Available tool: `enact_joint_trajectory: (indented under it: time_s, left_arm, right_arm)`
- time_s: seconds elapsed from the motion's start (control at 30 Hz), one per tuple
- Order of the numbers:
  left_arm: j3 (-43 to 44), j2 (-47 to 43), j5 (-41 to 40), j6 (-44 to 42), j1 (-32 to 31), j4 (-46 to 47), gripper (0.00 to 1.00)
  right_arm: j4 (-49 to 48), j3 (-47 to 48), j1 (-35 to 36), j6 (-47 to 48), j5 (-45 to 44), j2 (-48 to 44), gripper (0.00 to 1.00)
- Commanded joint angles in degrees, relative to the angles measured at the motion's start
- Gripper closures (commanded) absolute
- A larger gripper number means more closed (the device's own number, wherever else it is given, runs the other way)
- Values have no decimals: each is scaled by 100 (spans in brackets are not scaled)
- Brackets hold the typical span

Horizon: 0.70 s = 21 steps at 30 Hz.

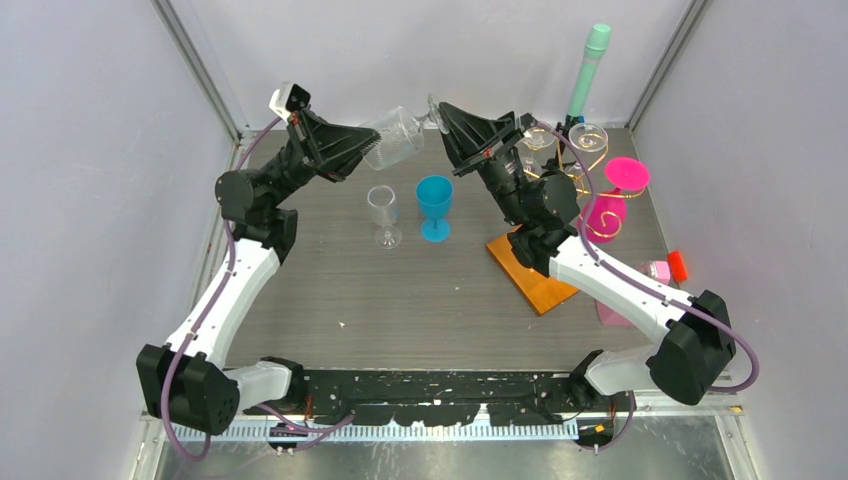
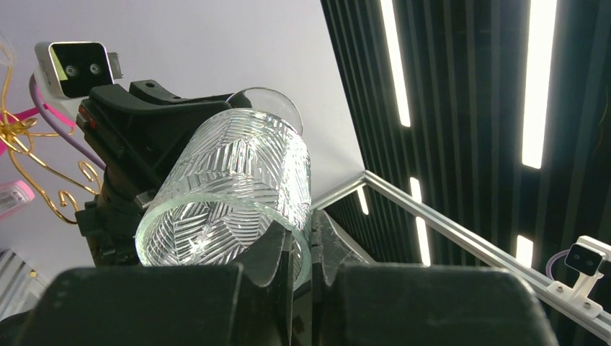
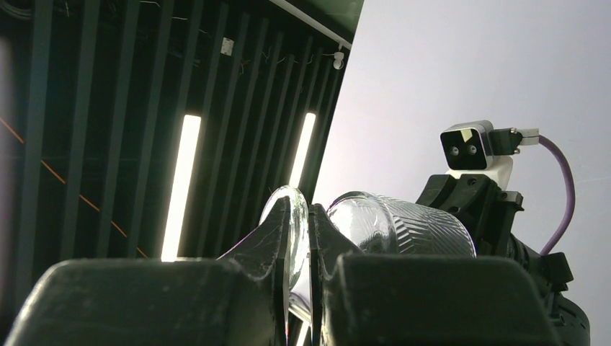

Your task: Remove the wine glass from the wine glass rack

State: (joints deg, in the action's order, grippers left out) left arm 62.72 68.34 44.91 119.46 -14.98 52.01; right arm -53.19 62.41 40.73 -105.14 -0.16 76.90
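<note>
A cut-pattern clear wine glass (image 1: 395, 137) hangs on its side in the air above the table's far middle, held from both ends. My left gripper (image 1: 368, 143) is shut on the bowl's rim (image 2: 230, 187), one finger inside the bowl and one outside; in its wrist view the left gripper (image 2: 311, 231) pinches the glass wall. My right gripper (image 1: 440, 112) is shut on the glass's round foot (image 3: 295, 216), with the bowl (image 3: 411, 223) beyond the right gripper (image 3: 308, 216). The wine glass rack (image 1: 575, 180), gold wire on a wooden base (image 1: 535, 275), stands at the right.
A clear stemmed glass (image 1: 384, 212) and a blue goblet (image 1: 434, 205) stand on the table's middle. A pink goblet (image 1: 610, 205) and clear glasses (image 1: 588, 135) hang on the rack. A teal bottle (image 1: 590, 65) rises behind it. Small pink and red items (image 1: 668, 268) lie at the right edge.
</note>
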Motion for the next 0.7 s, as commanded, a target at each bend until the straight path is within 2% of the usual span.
enact_joint_trajectory:
  time_s: [0.0,0.17,0.23,0.3,0.43,0.57,0.67]
  left_arm:
    - [31,-103,-102,399,-41,644,100]
    - [125,-190,-73,-140,-40,459,100]
    - [180,-244,-40,-388,-36,305,100]
    - [234,-297,-16,-643,-24,134,100]
    - [383,-379,102,-1190,31,-376,100]
    - [604,-402,297,-1942,170,-1103,100]
    - [915,-378,489,-2751,255,-1988,100]
  right_arm:
    - [186,-34,-31,480,-116,104,97]
    - [586,-23,-30,953,-191,-126,74]
    - [661,-41,-30,1111,-242,-206,59]
    - [737,-44,-30,1205,-269,-278,47]
    - [808,-101,-34,1316,-311,-337,29]
    - [955,-282,-31,1525,-602,-535,21]
    - [1364,-275,-30,1894,-801,-761,19]
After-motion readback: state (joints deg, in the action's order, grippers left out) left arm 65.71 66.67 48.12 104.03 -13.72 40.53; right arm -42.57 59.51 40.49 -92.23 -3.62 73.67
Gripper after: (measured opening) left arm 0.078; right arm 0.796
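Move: The wine glass is up in the air, its rim in my left fingers and its foot end in my right; its middle lies about 5 cm right and 3 cm ahead of my left hand, level with it, and 4 cm left and 2 cm back from my right. Down on the table, about 35 cm below my left hand, the second wine glass stands roughly 10 cm ahead and 1 cm left, the blue glass 10 cm ahead and 8 cm right. I keep the rim of the wine glass pinched in my left hand and open my right fingers wide to let go of its foot end. My right hand then sinks about 5 cm with a little forward drift, its fingers dipping as the wrist turns some 15 degrees; my left eases down 1 cm and turns about 10 degrees. ##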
